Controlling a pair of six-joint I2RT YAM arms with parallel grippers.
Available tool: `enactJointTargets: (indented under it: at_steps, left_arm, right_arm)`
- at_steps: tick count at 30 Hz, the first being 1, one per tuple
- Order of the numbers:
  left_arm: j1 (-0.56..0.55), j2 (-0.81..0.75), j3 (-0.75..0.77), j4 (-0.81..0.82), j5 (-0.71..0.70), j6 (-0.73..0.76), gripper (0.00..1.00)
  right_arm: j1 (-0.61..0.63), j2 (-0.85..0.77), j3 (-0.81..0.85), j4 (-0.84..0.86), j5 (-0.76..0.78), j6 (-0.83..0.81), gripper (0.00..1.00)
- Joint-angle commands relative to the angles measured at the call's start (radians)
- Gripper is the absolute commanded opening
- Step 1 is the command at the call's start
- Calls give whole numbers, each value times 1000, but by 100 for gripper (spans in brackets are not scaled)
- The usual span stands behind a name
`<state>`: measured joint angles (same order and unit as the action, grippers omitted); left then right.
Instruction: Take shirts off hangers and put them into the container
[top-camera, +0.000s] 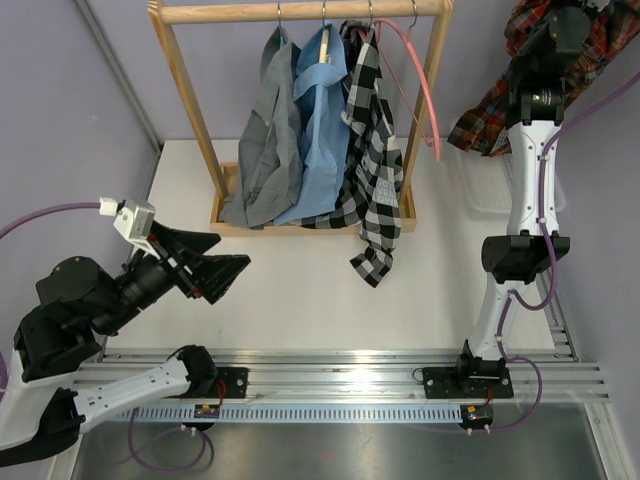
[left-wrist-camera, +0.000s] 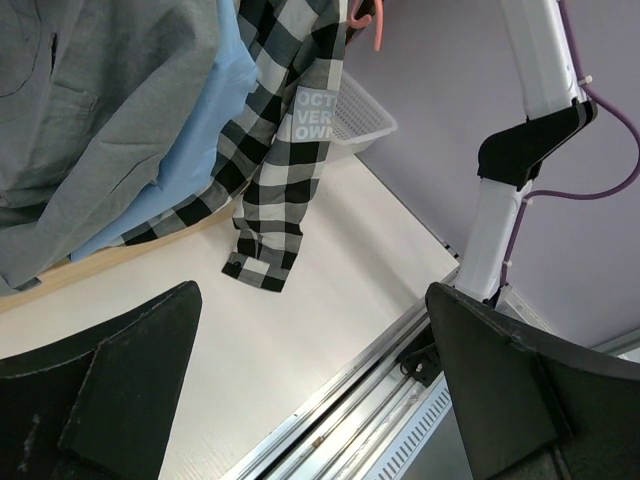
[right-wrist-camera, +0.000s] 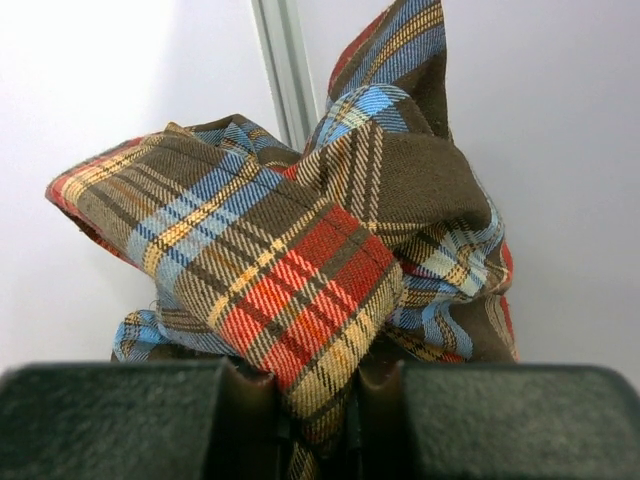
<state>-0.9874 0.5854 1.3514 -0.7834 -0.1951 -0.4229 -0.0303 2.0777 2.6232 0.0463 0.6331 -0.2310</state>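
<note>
Three shirts hang on the rack: a grey one (top-camera: 265, 140), a light blue one (top-camera: 318, 120) on a pale wooden hanger (top-camera: 325, 45), and a black-and-white checked one (top-camera: 370, 150) whose sleeve trails onto the table. A pink hanger (top-camera: 420, 85) hangs bare at the rail's right end. My right gripper (right-wrist-camera: 318, 400) is raised at the far right, shut on a bunched fold of the red plaid shirt (right-wrist-camera: 300, 270), which dangles (top-camera: 490, 110) above the white lattice container (top-camera: 485, 190). High above the table at the left, my left gripper (top-camera: 215, 275) stands open and holds nothing.
The wooden rack (top-camera: 300, 12) stands at the back of the white table, its base frame (top-camera: 310, 228) under the shirts. The right arm (top-camera: 530, 180) rises in front of the container. An aluminium rail (top-camera: 340, 375) runs along the near edge.
</note>
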Motion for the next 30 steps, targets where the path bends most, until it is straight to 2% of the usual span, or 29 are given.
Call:
enactJointTargets:
  at_steps: [1, 3, 5, 6, 7, 10, 15, 19, 24, 30]
  left_arm:
    - [-4, 43, -6, 55, -15, 15, 99]
    - [-4, 50, -9, 59, -17, 13, 99]
    - [-4, 48, -12, 67, -17, 6, 99]
    - [-4, 45, -14, 72, -17, 3, 99]
    - [-4, 41, -17, 78, -15, 0, 99]
    - [-4, 22, -28, 87, -18, -11, 99]
    - [-4, -13, -38, 82, -27, -25, 99]
    - [-2, -27, -37, 84, -29, -25, 99]
    - [-4, -52, -46, 81, -27, -36, 99]
    - [-4, -90, -64, 76, -44, -54, 99]
  right_arm:
    - [-10, 4, 40, 142, -21, -2, 0]
    - [-16, 5, 9, 110, -7, 5, 0]
    - [-22, -30, -108, 80, -10, 53, 0]
    - [-23, -53, -170, 87, -21, 73, 0]
    - [-23, -106, -312, 104, -33, 106, 0]
    - [-25, -165, -498, 130, -29, 171, 0]
    - [-25, -177, -612, -37, -36, 284, 0]
    - [-25, -194, -788, -92, -61, 381, 0]
    - [-39, -140, -824, -149, -27, 419, 0]
    - [-75, -41, -689, -252, 20, 452, 0]
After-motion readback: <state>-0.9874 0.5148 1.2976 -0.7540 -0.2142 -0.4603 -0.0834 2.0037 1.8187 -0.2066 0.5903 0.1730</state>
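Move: The right hand holds the bunched plaid shirt high over the container, whose middle lies roughly 55 cm below it, about level with it forward and some 4 cm to its right. The empty pink hanger hangs about 30 cm to this hand's left, 4 cm nearer the bases and 20 cm lower; the checkered shirt is some 36 cm left, 5 cm back and 30 cm lower. From the idle left hand the container is about 63 cm right, 40 cm ahead and 38 cm below. Keeping its pinch on the plaid shirt, the right hand plunges about 36 cm towards the container, swinging out some 6 cm forward on the way before easing back a couple. As it sinks, the wrist tips over by about 45 degrees, taking the fingers from pointing well above level to somewhat below it, and the descent stops with the fingers still shut on the cloth. ##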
